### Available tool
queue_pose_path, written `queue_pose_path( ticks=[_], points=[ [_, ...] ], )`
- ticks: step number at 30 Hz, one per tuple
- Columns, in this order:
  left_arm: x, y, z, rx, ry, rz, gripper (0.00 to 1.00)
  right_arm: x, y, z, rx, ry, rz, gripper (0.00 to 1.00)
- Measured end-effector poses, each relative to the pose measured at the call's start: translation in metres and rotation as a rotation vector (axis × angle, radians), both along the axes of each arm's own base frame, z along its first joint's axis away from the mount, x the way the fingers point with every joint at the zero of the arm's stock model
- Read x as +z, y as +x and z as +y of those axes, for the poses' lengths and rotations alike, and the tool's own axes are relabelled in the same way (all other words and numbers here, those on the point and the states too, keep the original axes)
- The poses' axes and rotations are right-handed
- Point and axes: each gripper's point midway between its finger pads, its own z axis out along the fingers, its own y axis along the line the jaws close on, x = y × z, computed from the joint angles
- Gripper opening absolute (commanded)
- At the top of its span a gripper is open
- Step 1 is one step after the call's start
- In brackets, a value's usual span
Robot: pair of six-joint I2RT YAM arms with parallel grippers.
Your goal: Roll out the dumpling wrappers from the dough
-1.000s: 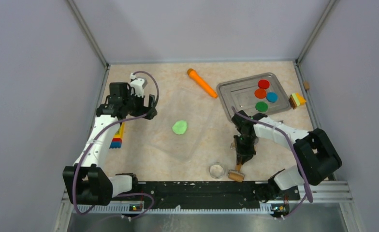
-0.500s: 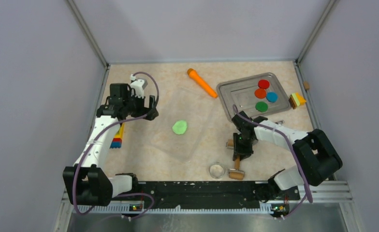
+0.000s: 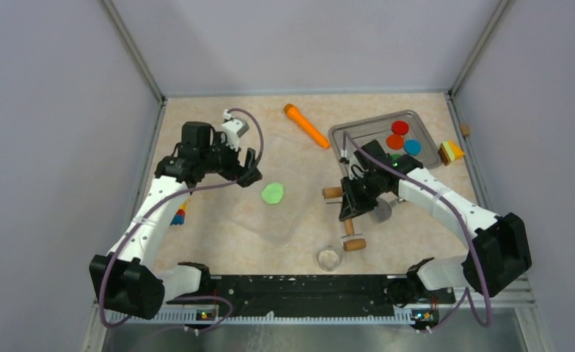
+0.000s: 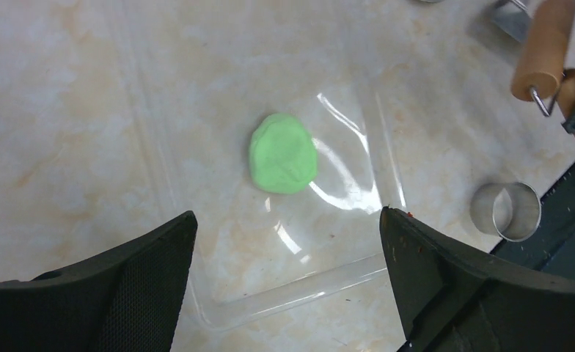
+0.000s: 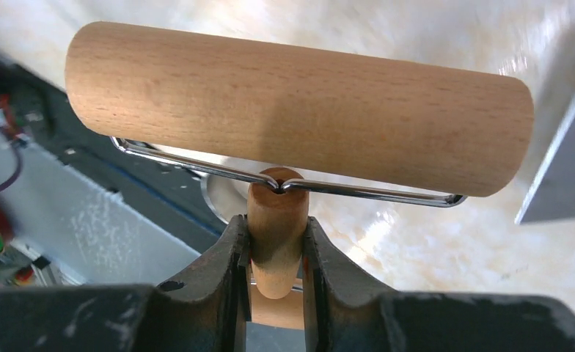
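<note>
The dough (image 3: 273,193) is a small lime-green oval blob lying on a clear plastic sheet (image 3: 292,213); in the left wrist view the dough (image 4: 283,154) sits just ahead of my fingers. My left gripper (image 3: 256,167) (image 4: 286,214) hovers open just left of it, nothing between its jaws. My right gripper (image 3: 347,207) (image 5: 277,227) is shut on the handle of a wooden roller (image 5: 299,103), held above the table right of the sheet; one roller end (image 3: 332,193) points toward the dough. No dumpling wrappers are in view.
A metal tray (image 3: 358,143) at the back right holds red (image 3: 400,127), orange (image 3: 394,141) and blue (image 3: 412,147) discs. An orange flashlight (image 3: 306,126) lies behind the sheet. A metal ring cutter (image 3: 329,258) stands near the front rail. Coloured blocks (image 3: 452,152) sit far right.
The right arm lifted the roller off the table near the front rail and carried it back and left toward the sheet. The left arm swung right, closer to the dough.
</note>
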Motion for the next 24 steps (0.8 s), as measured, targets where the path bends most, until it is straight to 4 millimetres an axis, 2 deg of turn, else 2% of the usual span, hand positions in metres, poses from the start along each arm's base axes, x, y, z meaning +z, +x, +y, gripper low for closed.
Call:
queue_pose_path(
  ticks=[5,9,12,17,19,21,24],
  points=[
    [0.02,-0.024,-0.039,-0.203,0.004,-0.105,0.99,0.046,0.03,0.031,0.169,0.135,-0.135,0.0],
    [0.04,-0.037,-0.06,-0.306,-0.02,-0.192,0.99,0.063,0.058,0.047,0.326,0.172,-0.273,0.0],
    [0.054,-0.031,-0.069,-0.299,-0.056,-0.177,0.99,0.062,0.076,0.05,0.448,0.146,-0.368,0.0],
    [0.084,0.007,-0.107,-0.336,-0.191,-0.005,0.99,0.064,0.102,0.054,0.629,0.069,-0.529,0.0],
    [0.081,0.016,-0.122,-0.361,-0.268,0.092,0.99,0.073,0.113,0.058,0.681,0.036,-0.599,0.0],
    [0.066,0.011,-0.129,-0.358,-0.346,0.241,0.99,0.089,0.124,0.064,0.719,0.015,-0.676,0.0],
    [0.056,0.006,-0.138,-0.344,-0.44,0.403,0.99,0.112,0.138,0.072,0.74,-0.002,-0.771,0.0]
  ],
)
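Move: My right hand already holds the roller off the table, its middle about 2 cm back of the finger pads. From my open left hand the roller lies about 29 cm right, 15 cm back and 11 cm lower; my left hand is thus some 29 cm left, 13 ahead and 10 above my right. The dough sits about 4 cm back, 7 right and 20 below my left hand. From my right, the cutter ring is some 10 cm back, 6 left, 9 down. With my right hand keeping its pinch on the handle, I carry the roller forward about 14 cm, up 11 and somewhat left, swinging the wrist counter-clockwise and tipping the fingers up by some 40 degrees each. My left hand, fingers wide open, goes right to meet it, first drawing back and rising, then coming forward and at last dipping; it turns clockwise and tips down until the long barrel is close before its fingers. ##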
